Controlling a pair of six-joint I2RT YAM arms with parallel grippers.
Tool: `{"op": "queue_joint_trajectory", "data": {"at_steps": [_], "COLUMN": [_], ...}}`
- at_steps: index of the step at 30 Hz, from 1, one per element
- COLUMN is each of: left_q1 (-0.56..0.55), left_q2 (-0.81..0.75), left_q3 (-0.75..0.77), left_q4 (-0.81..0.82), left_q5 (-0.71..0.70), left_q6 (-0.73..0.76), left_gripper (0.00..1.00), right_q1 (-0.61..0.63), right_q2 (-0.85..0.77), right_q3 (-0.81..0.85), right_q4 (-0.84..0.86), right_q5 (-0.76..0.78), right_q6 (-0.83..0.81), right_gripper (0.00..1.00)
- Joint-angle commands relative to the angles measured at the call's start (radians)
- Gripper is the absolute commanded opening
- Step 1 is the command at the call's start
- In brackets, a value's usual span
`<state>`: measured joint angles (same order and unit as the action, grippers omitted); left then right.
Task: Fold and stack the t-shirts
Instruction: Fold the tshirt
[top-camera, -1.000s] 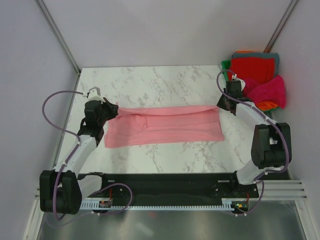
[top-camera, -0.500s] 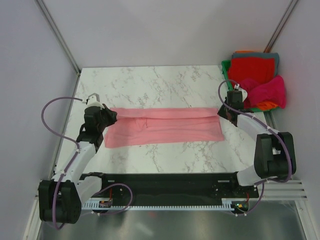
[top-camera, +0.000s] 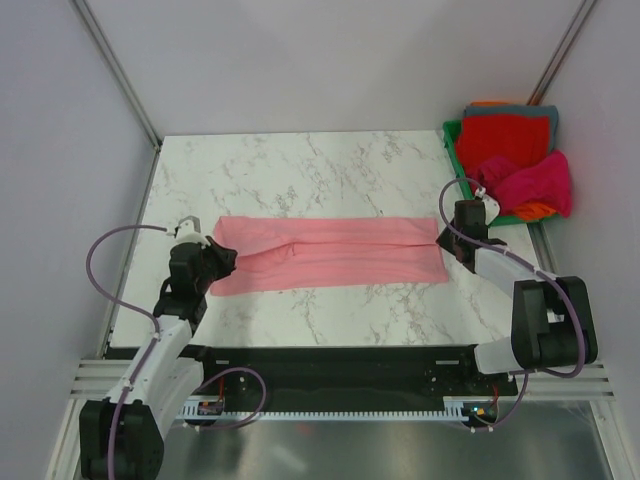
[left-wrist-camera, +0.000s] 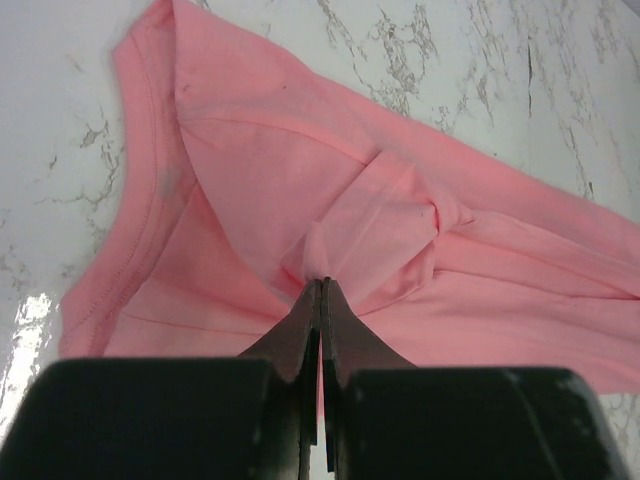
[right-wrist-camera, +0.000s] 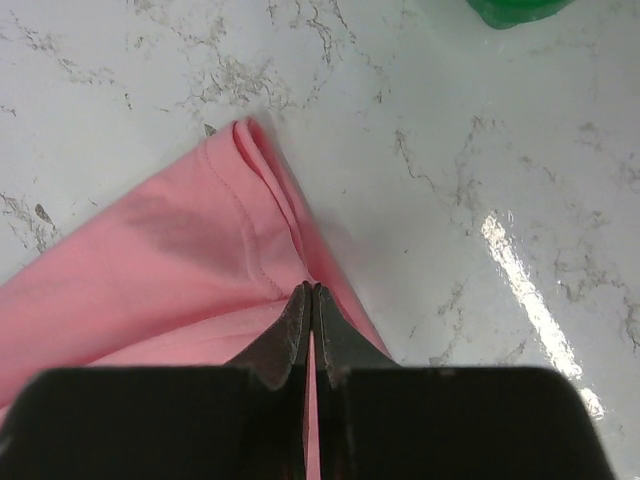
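A light salmon-pink t-shirt (top-camera: 330, 253) lies across the marble table as a long folded strip. My left gripper (top-camera: 222, 262) is shut on a pinch of its cloth at the left end; the left wrist view shows the cloth (left-wrist-camera: 380, 220) bunched at the closed fingertips (left-wrist-camera: 321, 285). My right gripper (top-camera: 447, 240) is shut on the shirt's right edge; the right wrist view shows the hem (right-wrist-camera: 250, 200) folded over at the fingertips (right-wrist-camera: 312, 290). Other tees, red (top-camera: 505, 135) and magenta (top-camera: 540, 185), are piled at the back right.
A green plastic bin (top-camera: 452, 132) holds the pile at the table's back right corner, with orange and teal-grey cloth under the red one. Its green corner shows in the right wrist view (right-wrist-camera: 510, 10). White walls close in on both sides.
Both grippers have pulled toward the near edge, dragging the far edge of the pink shirt over itself. The strip is about as wide as before and lies in the same place.
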<state>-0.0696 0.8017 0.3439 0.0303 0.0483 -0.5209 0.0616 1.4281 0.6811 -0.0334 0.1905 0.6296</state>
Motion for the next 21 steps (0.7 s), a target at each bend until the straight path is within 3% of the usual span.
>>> {"op": "queue_joint_trajectory", "data": {"at_steps": [1,6,9,14,18,21], "left_q1": [-0.001,-0.001,-0.001,-0.001,-0.001,-0.001], "left_q2": [-0.062,-0.114,-0.144,-0.235,-0.26,-0.172], "left_q3": [-0.051,-0.08,-0.079,-0.092,-0.059,0.004], "left_q4": [0.01,-0.026,-0.082,-0.109,-0.141,-0.145], "left_q5": [0.03,0.022,0.022,-0.005,-0.045,-0.045], "left_q6": [-0.039,-0.053,-0.068,-0.083,-0.108,-0.128], "left_gripper": [0.02,0.02,0.21,0.28,0.38,0.45], "right_q1": [-0.002,-0.002,-0.002,0.006,0.023,0.058], "right_q2": [-0.054,-0.073,-0.103,-0.185,-0.256,-0.233], "right_q3": [-0.028,-0.046,-0.064,-0.094,-0.11,-0.065], "right_q4": [0.079,0.076,0.067,0.052,0.101,0.102], "right_q5": [0.049,0.082,0.104,0.141,0.087,-0.035], "right_q6": [0.039,0.059,0.071,0.081,0.023,0.004], "right_gripper": [0.06,0.1,0.24,0.44,0.45,0.41]}}
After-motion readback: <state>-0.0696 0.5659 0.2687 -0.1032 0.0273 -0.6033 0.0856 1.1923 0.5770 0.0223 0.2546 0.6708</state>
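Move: The left fingers still pinch the t-shirt's upper layer a few centimetres above the table. The near left corner of the t-shirt lies about 7 cm back and 5 cm left of them, the far left corner roughly 12 cm ahead and 3 cm left. The right fingers hold the upper layer's right end almost at the table, with the far right corner about 7 cm straight ahead and the near right corner some 10 cm back, 2 cm right. Back about 3 cm and at first down a little, the left hand finishes laying its bit of the t-shirt, then opens its fingers, lets go and rises about a centimetre. The right hand opens as it eases back a centimetre or so, letting go of its end, then lifts straight up about 5 cm, its fingers tipping up some 10 degrees. ##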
